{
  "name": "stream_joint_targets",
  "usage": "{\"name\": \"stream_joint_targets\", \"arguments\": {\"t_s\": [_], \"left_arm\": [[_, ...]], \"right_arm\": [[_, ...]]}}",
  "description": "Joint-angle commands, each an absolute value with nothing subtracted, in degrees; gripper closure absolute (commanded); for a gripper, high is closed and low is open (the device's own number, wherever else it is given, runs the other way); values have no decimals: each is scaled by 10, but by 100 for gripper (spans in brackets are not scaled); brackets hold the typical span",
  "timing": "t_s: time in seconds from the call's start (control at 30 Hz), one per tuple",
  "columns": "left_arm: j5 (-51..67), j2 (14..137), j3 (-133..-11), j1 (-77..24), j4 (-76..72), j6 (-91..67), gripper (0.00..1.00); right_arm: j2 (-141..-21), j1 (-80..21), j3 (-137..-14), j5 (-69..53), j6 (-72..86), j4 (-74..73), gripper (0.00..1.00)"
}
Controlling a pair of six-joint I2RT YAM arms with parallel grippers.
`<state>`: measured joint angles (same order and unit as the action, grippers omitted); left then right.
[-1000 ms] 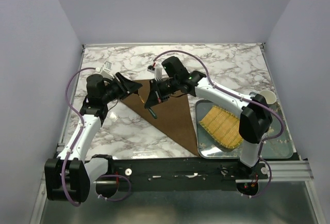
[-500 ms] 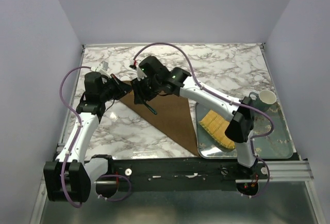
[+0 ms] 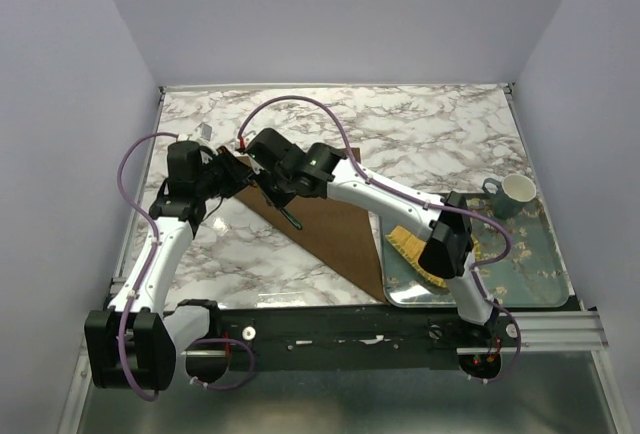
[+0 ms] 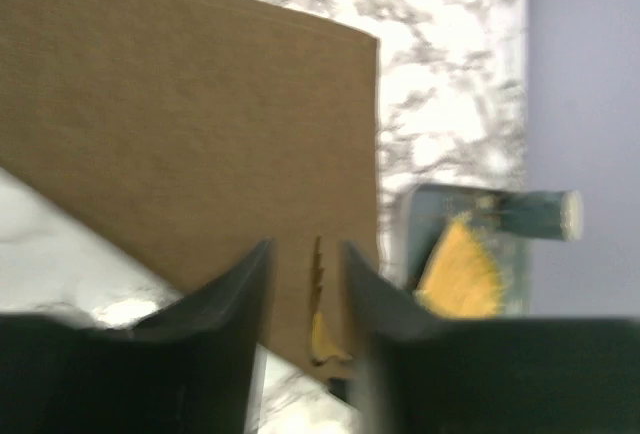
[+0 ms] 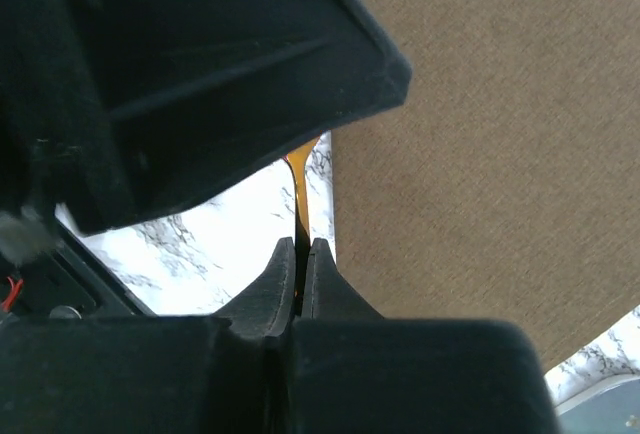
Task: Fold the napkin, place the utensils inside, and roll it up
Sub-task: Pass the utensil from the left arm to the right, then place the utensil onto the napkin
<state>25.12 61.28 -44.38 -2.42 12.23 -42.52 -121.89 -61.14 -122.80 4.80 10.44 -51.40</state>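
The napkin [image 3: 335, 229], a dark brown cloth folded into a triangle, lies flat on the marble, its point toward the near edge. The fork [image 5: 301, 199] is held at the napkin's far left corner, where both grippers meet. My right gripper [image 5: 300, 244] is shut on it, and the gold part runs up from the fingertips. The dark handle [image 3: 291, 219] pokes out over the cloth. My left gripper [image 4: 305, 246] faces it, jaws apart, with the gold tines [image 4: 318, 304] in the gap and touching neither finger. The napkin [image 4: 180, 104] fills much of the left wrist view.
A metal tray [image 3: 520, 274] sits at the right near corner with a yellow woven mat [image 3: 410, 244], partly hidden by my right arm. A teal-and-white mug [image 3: 512, 194] stands at the tray's far edge. Walls close in on the table's left, right and back.
My right arm has moved slightly left, keeping the fork near the napkin's far left corner, close against the left gripper. The left gripper has hardly shifted.
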Motion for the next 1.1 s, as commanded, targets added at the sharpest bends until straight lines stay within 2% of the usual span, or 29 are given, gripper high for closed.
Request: {"name": "stream_joint_targets", "arguments": {"t_s": [0.0, 0.1, 0.23, 0.27, 0.6, 1.07], "left_arm": [[171, 613, -448, -4, 140, -424, 1], [111, 595, -442, 18, 173, -405, 1], [-69, 594, -455, 37, 247, -429, 1], [-76, 595, -455, 42, 250, -431, 1], [-47, 624, -459, 55, 224, -418, 1], [-18, 642, -462, 62, 215, -415, 1]], "right_arm": [[-1236, -599, -1202, 43, 98, -485, 99], [-1261, -590, -1200, 40, 91, -471, 99], [-1295, -578, -1203, 14, 66, -464, 99], [-1302, -577, -1202, 11, 61, -464, 99], [-1369, -558, -1205, -44, 33, -465, 99], [-1387, -558, -1198, -67, 43, -451, 99]]}}
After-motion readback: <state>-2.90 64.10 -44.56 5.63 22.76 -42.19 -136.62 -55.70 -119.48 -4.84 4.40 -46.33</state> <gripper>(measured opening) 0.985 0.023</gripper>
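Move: Under the right hand, which already grips the fork, lies the spot for it on the brown napkin, just inside the slanting near edge: about 16 cm below, 3 cm ahead and 1 cm right. The napkin's middle is some 7 cm right and 6 cm ahead; the yellow pad is about 34 cm right, 4 cm back. From the left hand, at the tine end, the fork's middle lies roughly 7 cm right, 6 cm back and slightly lower. Opening the rest of the way, the left fingers leave the fork's tine end; that hand draws off left about 12 cm, sinking 6 cm and swinging counter-clockwise. The right hand keeps its pinch on the fork and lowers it some 14 cm, easing a little forward, down to the napkin along its slanting edge, tilting slightly, then stops. ##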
